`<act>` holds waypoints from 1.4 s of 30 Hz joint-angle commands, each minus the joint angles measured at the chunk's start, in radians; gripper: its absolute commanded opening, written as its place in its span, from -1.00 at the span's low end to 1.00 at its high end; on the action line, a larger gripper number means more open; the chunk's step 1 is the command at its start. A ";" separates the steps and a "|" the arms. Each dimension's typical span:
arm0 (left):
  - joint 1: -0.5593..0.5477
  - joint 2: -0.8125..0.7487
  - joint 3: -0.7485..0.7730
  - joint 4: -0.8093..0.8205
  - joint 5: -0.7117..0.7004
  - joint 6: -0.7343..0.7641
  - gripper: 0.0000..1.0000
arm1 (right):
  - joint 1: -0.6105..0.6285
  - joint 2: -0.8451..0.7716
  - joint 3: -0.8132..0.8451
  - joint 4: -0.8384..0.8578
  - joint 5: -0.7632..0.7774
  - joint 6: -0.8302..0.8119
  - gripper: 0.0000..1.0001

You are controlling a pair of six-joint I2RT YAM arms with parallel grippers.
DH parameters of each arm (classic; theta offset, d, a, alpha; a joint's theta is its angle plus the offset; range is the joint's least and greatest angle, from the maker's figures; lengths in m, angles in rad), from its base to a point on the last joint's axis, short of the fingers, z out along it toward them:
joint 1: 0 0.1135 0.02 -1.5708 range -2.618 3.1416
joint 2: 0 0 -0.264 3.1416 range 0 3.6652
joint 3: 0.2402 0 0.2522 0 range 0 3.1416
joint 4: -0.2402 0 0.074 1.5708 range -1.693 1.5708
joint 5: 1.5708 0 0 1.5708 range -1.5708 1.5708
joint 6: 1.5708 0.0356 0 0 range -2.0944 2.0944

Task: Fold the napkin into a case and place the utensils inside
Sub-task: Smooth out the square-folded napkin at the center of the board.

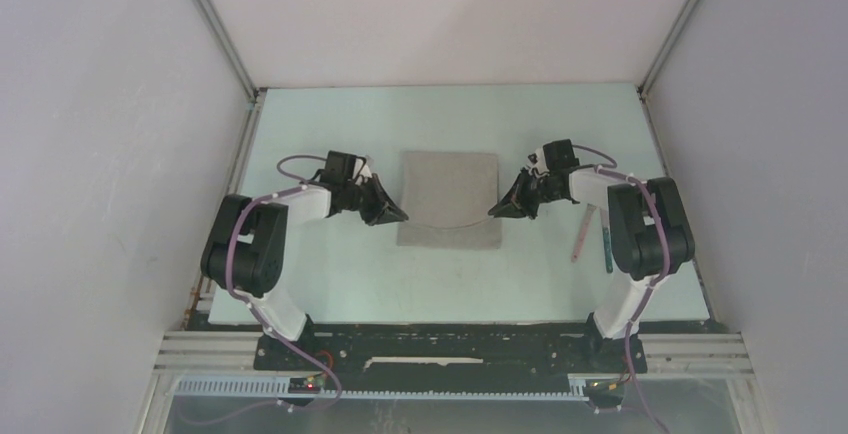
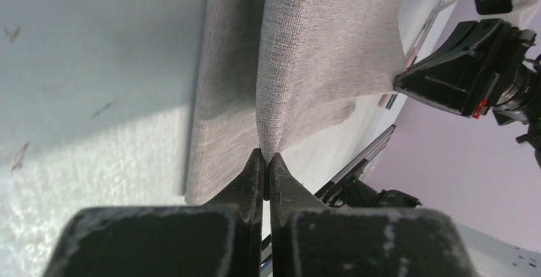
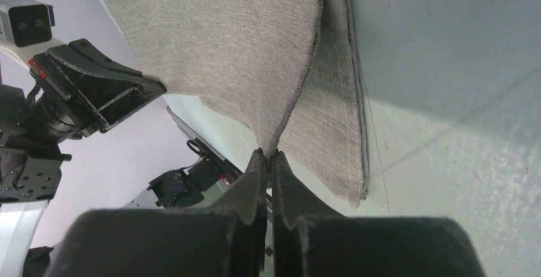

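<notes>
The taupe-grey napkin (image 1: 447, 192) lies mid-table with its far part lifted and carried over the rest, sagging in an arc between the two arms. My left gripper (image 1: 397, 218) is shut on the napkin's lifted left corner (image 2: 266, 140). My right gripper (image 1: 497, 211) is shut on the lifted right corner (image 3: 270, 143). Each wrist view shows the raised layer (image 2: 319, 47) (image 3: 223, 41) above the flat layer on the table. Two utensils lie at the right: a pale pink handle (image 1: 581, 234) and a dark teal handle (image 1: 607, 244), partly hidden behind the right arm.
The pale green table (image 1: 450, 284) is walled by white panels left, right and back, with metal frame posts (image 1: 215, 24) at the corners. The arm bases (image 1: 285, 324) sit on a black rail at the near edge.
</notes>
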 commanded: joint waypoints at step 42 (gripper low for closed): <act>-0.010 -0.202 -0.189 -0.007 -0.043 0.080 -1.00 | 0.005 -0.175 -0.276 0.161 0.049 -0.034 -1.00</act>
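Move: Both hands hold the raised top edge of the napkin. From the left hand, the bottom layer's near-left corner lies about 7 cm back, 2 cm left and 4 cm below; the napkin's far edge, at its middle, is some 15 cm ahead and 10 cm right. From the right hand, the near-right corner is roughly 7 cm back, 3 cm right and 4 cm below, the fork 22 cm right and 2 cm back, the knife 27 cm right and 4 cm back. Keep both grippers shut on the corners of the top edge and draw it back about 5 cm towards the bottom layer's near edge, staying nearly level at first, then sinking 2 to 3 cm. Ease the left gripper 1.5 cm outward to the left so the edge pulls straighter, then hold both almost still. ##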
